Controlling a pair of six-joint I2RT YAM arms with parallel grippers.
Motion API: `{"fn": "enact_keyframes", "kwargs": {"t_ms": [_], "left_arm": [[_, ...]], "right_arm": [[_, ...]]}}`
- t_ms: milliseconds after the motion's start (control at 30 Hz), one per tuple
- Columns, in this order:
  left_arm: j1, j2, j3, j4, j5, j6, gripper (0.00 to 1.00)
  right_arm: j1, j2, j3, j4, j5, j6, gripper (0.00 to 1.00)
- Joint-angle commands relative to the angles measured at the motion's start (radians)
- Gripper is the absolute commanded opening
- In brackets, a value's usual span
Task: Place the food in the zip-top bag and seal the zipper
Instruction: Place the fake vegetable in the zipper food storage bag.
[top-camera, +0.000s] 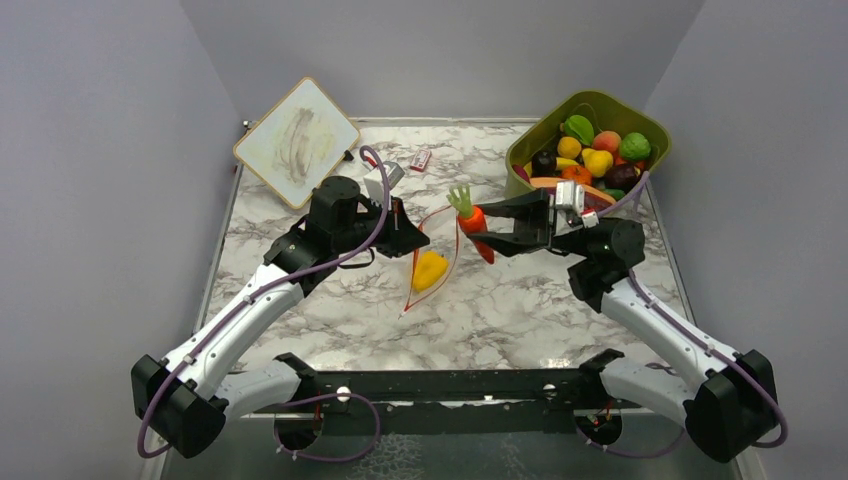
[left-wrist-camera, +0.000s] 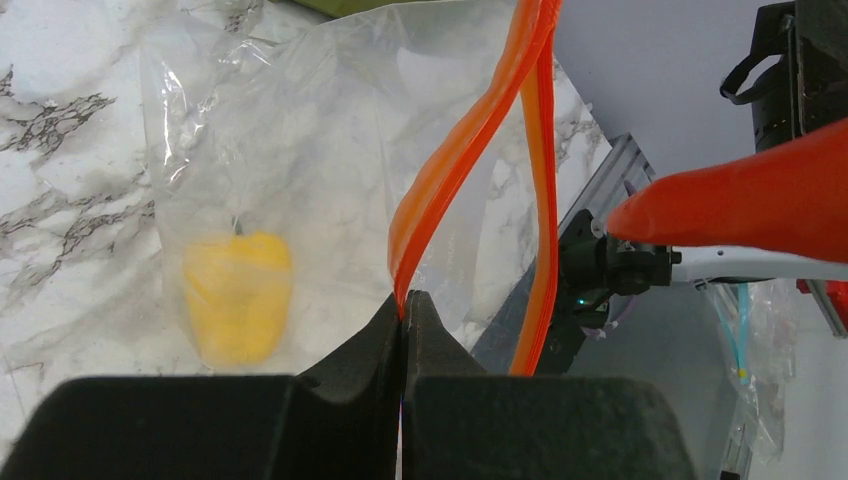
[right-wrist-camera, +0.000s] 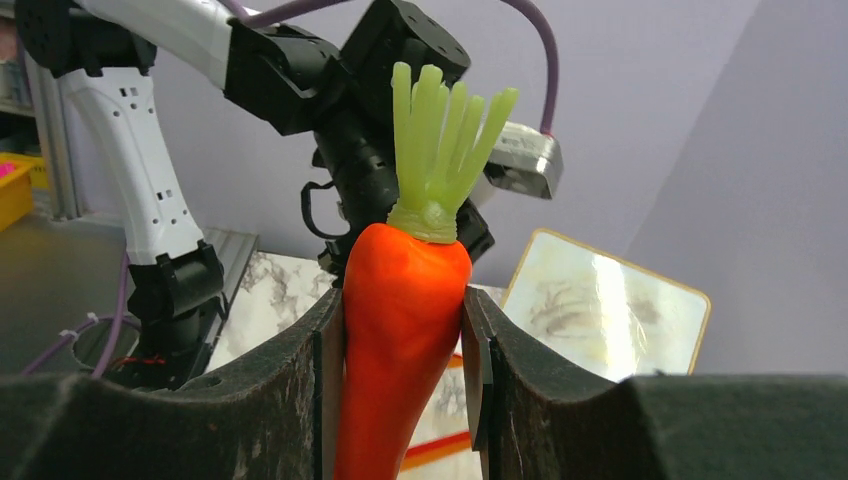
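Observation:
The clear zip-top bag lies mid-table with its mouth lifted, and a yellow toy pepper rests inside it. My left gripper is shut on one lip of the orange-red zipper; the other lip hangs apart, so the mouth gapes. The pepper shows through the plastic in the left wrist view. My right gripper is shut on an orange carrot with a green top, held just right of the bag mouth. In the right wrist view the carrot stands upright between the fingers.
An olive-green tub at the back right holds several toy fruits and vegetables. A small whiteboard leans at the back left. A red-white packet lies near the back edge. Grey walls close in the table.

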Motion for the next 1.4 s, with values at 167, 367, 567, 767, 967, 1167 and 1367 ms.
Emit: {"fn": "enact_keyframes", "kwargs": {"t_ms": [167, 367, 567, 767, 967, 1167, 1367], "left_arm": [[-0.001, -0.011, 0.005, 0.040, 0.048, -0.015, 0.00], [-0.001, -0.015, 0.008, 0.035, 0.044, -0.002, 0.00], [-0.001, -0.033, 0.019, 0.025, 0.057, 0.015, 0.00], [-0.001, -0.043, 0.012, 0.024, 0.076, 0.019, 0.00], [-0.001, -0.059, 0.005, 0.024, 0.069, 0.019, 0.00], [-0.001, -0.070, 0.000, 0.026, 0.053, 0.017, 0.00], [0.000, -0.079, -0.010, 0.034, 0.044, 0.012, 0.00]], "right_arm": [[0.153, 0.138, 0.141, 0.118, -0.043, -0.168, 0.08], [0.183, 0.222, 0.199, 0.135, -0.036, -0.210, 0.09], [0.190, 0.278, 0.209, 0.119, -0.018, -0.293, 0.09], [0.190, 0.293, 0.187, 0.056, 0.003, -0.413, 0.11], [0.190, 0.286, 0.144, 0.000, 0.042, -0.470, 0.22], [0.190, 0.245, 0.096, -0.042, 0.075, -0.496, 0.31], [0.190, 0.192, 0.089, -0.176, 0.094, -0.567, 0.35]]}}
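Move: Held in the right fingers, the carrot is bound for the zip-top bag's open mouth, about 5 cm to the left, 5 cm back and 10 cm below that hand. The yellow pepper already in the bag is some 6 cm left, 8 cm back and 22 cm below; the small red box is about 8 cm left, 13 cm ahead and 24 cm down. From the left fingers, still pinching the rim, the mouth's middle is some 2 cm right, 2 cm back and barely lower. Carrying the carrot about 7 cm left with a slight rise and pull back, the right hand then works forward and down some 6 cm from its peak, bringing it over the bag mouth beside the left fingers. It rolls about 15 degrees, swinging the carrot's tip forward, grip kept. The left hand keeps pinching the rim, easing up and back 1–2 cm. ##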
